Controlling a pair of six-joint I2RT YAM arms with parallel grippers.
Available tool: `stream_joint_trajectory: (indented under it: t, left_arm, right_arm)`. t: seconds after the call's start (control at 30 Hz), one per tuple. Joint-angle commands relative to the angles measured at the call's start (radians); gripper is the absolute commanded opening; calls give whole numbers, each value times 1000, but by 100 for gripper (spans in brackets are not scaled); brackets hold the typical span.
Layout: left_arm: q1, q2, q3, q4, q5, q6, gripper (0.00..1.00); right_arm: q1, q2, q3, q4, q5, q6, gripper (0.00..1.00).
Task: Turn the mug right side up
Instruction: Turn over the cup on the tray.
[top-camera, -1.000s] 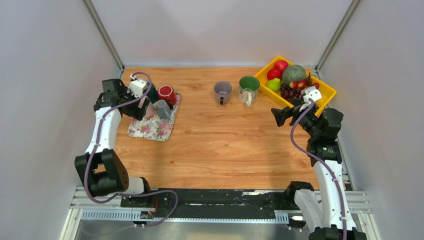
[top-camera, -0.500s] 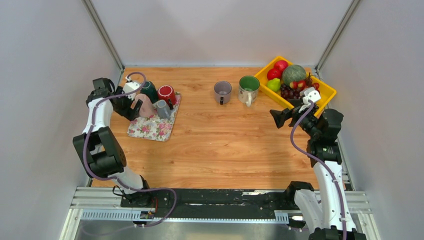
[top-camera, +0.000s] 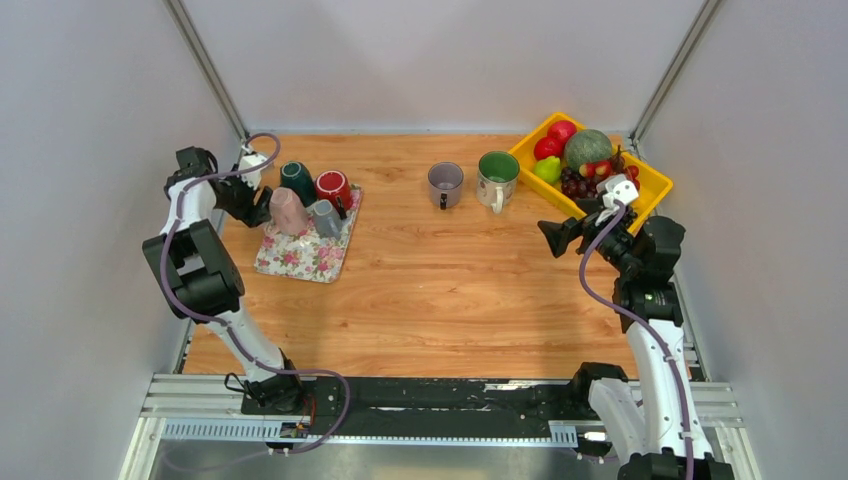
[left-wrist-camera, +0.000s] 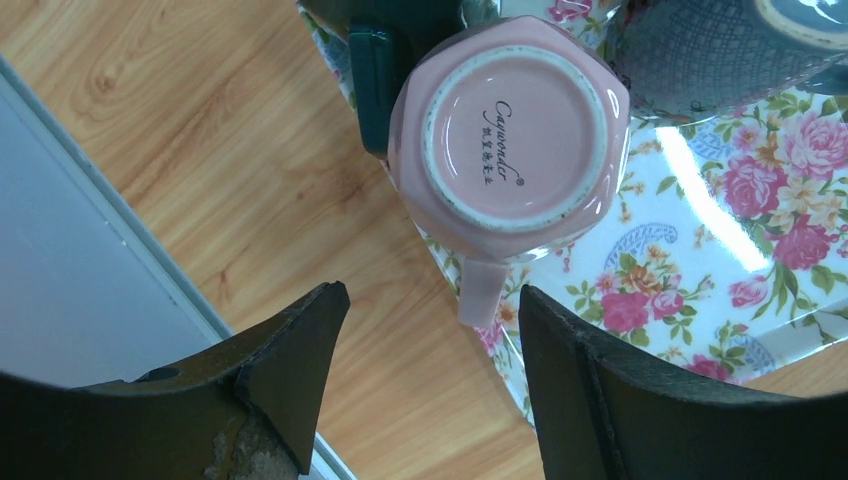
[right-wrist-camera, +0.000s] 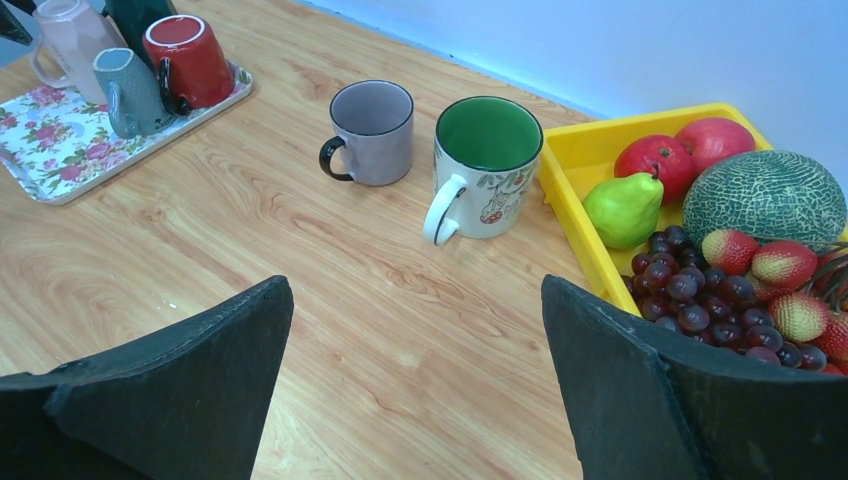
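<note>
A pink mug (top-camera: 288, 211) stands upside down at the left edge of the floral tray (top-camera: 300, 262). In the left wrist view its base (left-wrist-camera: 515, 135) faces the camera and its handle (left-wrist-camera: 485, 290) points toward my left gripper (left-wrist-camera: 432, 295). That gripper (top-camera: 258, 203) is open just left of the mug, with the handle's tip a little ahead of the fingertips and nothing between them. My right gripper (top-camera: 552, 232) hovers open over bare table at the right, far from the tray.
On the tray, upside down too, are a dark green mug (top-camera: 296, 180), a red mug (top-camera: 333, 187) and a grey-blue mug (top-camera: 324, 217). A grey mug (top-camera: 445, 183) and a green-lined white mug (top-camera: 498, 178) stand upright mid-table. A yellow fruit bin (top-camera: 652, 182) sits back right.
My left arm has swung back and to the left, uncovering the pink mug; its gripper now sits left of the mug with jaws somewhat narrower. The right arm has barely moved.
</note>
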Motion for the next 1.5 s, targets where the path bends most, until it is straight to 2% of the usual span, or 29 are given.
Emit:
stream_joint_trajectory:
  t: [0.0,0.37,0.67,0.77,1.0,1.37,1.4,1.47]
  left_arm:
    - [7,42,52,-22,86,70,72]
    - [1,77,62,-47,113,164,69]
    - [-29,93,57,-40,76,173,59]
    - [-31,93,57,-40,73,172,53]
    - [-32,90,56,-35,88,155,51]
    - [-33,89,56,-20,105,117,12]
    - [-32,88,54,-18,102,116,5]
    - [-32,86,50,-15,98,112,1]
  right_arm:
    - [4,10,0,27,-26,-23,100]
    - [3,29,2,19,-26,-33,100]
    - [5,33,3,16,-23,-35,100]
    - [6,34,3,17,-23,-35,100]
    - [5,35,3,16,-26,-37,100]
    - [7,35,1,17,-27,-37,100]
    - [7,35,1,17,-27,-37,100]
    - [7,38,1,17,-29,-37,100]
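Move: The pink mug stands upside down on the tray, its middle about 4 cm ahead of the left hand, 6 cm to its right and 4 cm lower, with its handle sticking out back and left towards the open fingers. Close by, the dark green mug is some 7 cm farther out than the pink mug and 2 cm more to the right; the small blue-grey mug is about 8 cm to the right of the pink mug and 2 cm nearer. From the right hand the pink mug lies roughly 58 cm left, 14 cm ahead and 20 cm below. The left hand sinks about 3 cm beside the pink mug and eases some 2 cm to the right, bringing the fingers down to either side of the handle while the wrist turns a little clockwise (under 10 degrees). The fingers narrow gradually from about three-quarters open as it settles, then, with the hand almost still, close to about a quarter open and pinch the handle between the pads. ##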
